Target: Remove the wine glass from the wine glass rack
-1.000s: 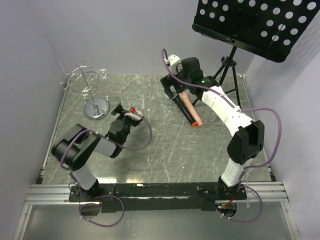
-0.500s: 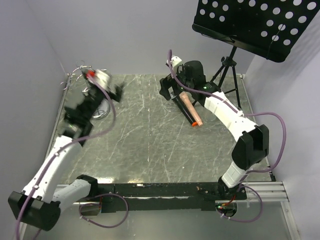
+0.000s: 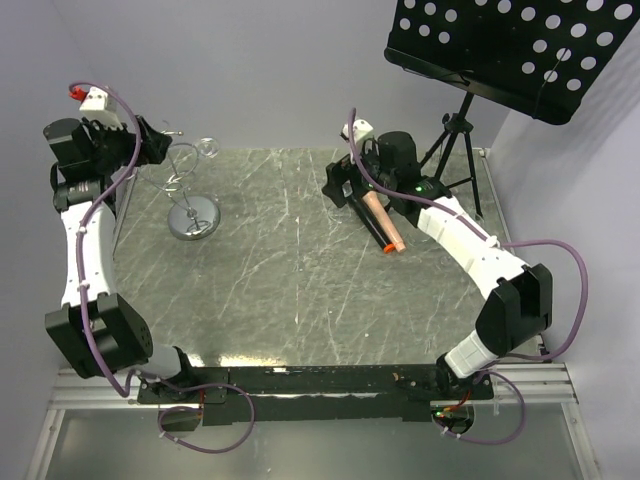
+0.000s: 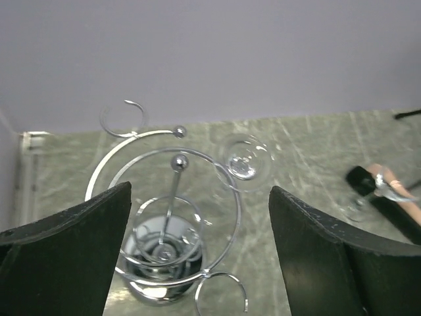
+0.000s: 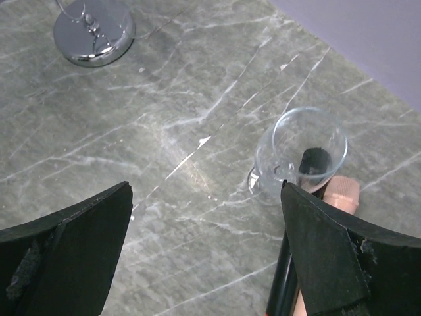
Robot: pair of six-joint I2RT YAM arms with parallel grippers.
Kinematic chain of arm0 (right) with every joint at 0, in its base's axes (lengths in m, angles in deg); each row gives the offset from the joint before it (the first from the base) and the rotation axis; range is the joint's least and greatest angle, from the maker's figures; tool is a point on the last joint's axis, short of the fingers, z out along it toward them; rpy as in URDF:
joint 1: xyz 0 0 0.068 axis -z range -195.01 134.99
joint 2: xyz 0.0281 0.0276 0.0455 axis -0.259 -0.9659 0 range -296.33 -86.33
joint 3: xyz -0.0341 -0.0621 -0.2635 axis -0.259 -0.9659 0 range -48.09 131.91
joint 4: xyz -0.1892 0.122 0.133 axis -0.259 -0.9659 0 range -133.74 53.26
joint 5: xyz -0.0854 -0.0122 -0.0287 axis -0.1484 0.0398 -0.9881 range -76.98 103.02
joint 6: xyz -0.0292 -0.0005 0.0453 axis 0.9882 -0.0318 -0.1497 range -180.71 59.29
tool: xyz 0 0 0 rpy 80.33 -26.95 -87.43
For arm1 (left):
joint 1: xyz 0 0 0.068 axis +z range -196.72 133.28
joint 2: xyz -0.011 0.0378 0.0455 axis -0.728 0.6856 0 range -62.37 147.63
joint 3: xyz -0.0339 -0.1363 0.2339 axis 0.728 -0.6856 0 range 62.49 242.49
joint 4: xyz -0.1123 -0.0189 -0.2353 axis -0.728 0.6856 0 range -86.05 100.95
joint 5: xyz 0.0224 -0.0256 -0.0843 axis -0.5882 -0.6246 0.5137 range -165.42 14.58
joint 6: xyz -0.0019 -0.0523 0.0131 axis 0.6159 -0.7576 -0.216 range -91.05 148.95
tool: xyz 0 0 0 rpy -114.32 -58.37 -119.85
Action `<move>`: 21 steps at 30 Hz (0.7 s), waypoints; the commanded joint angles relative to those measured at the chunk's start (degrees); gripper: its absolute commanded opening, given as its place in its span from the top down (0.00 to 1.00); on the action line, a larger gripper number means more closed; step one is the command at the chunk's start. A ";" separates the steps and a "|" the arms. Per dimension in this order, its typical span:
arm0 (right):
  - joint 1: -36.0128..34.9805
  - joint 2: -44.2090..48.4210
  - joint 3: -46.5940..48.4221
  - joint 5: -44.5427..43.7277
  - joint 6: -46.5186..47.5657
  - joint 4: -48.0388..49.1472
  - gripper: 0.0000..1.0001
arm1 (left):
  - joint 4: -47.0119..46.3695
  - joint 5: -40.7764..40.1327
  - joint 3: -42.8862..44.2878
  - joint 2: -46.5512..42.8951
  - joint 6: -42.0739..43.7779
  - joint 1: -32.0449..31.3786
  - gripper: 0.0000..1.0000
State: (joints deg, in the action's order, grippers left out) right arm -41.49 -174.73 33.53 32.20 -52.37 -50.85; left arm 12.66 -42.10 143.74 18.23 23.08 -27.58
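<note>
The wine glass rack (image 3: 183, 170) stands at the far left on its round mirror base (image 3: 193, 218); the left wrist view looks down its pole (image 4: 172, 197) and chrome loops. A clear wine glass (image 4: 245, 161) hangs in a loop on the rack's right side, also visible from above as the wine glass (image 3: 207, 148). My left gripper (image 3: 150, 142) hovers high just left of the rack top, open (image 4: 199, 194), with the loops between its fingers and nothing gripped. My right gripper (image 3: 345, 185) is open (image 5: 206, 191) above the table, beside a second glass (image 5: 309, 148) standing upright.
A pink and a black cylinder (image 3: 382, 220) lie side by side on the marble table (image 3: 300, 290) right of the standing glass. A black perforated music stand (image 3: 510, 40) on a tripod (image 3: 450, 145) fills the far right corner. Walls close in left and behind.
My left arm has swung up from low over the table to the far left, bringing its gripper above the rack. The right arm has shifted slightly and stays open.
</note>
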 commanded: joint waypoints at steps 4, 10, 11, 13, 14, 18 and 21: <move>0.11 3.85 -2.35 1.30 -1.31 2.60 0.00 | -12.22 3.95 -3.29 1.31 -7.14 0.38 0.14; 0.11 2.71 -1.03 0.95 -1.66 2.24 0.00 | -20.30 2.01 -3.30 7.11 -8.54 0.29 0.27; 0.29 2.45 -0.94 1.30 -1.92 2.33 0.00 | -21.18 2.10 -2.60 8.34 -8.81 0.29 0.30; 0.38 2.09 -0.68 1.47 -2.18 2.33 0.00 | -21.37 2.89 -0.49 11.67 -8.90 0.20 0.34; 0.38 2.00 -0.76 1.39 -2.19 2.07 0.00 | -21.37 2.98 0.30 12.56 -8.81 0.03 0.35; 0.38 2.62 -1.73 1.04 -1.49 2.24 0.00 | -21.98 3.77 0.49 13.97 -7.15 -1.03 0.36; 0.38 2.88 -2.35 0.16 -1.13 2.24 0.00 | -22.42 3.68 -0.39 14.06 -5.12 -2.35 0.38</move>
State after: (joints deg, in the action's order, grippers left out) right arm -41.47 -173.68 31.17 32.59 -53.81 -50.85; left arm -5.51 -39.28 141.64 33.16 15.89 -28.30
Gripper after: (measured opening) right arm 0.997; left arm 0.633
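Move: The ball on top of the wine glass rack's centre post lies about 8 cm ahead of the left gripper, nearly in line with it and some 7 cm lower. The rack's empty upper hook is about 12 cm ahead, 5 cm left and 7 cm down. The glass at the rack's far right side is roughly 13 cm ahead, 9 cm right and 15 cm down. From the right gripper the ball is some 40 cm left, 12 cm ahead, about level. Bring the left gripper in over the near side of the rack towards the ball-topped post: sink slightly first, then reach forward and down together, about 7 cm each way in all, rolling the left side down a little. Narrow the wide-open fingers to roughly two-thirds on the way, so that the tips end around the ball, without shutting on it. ##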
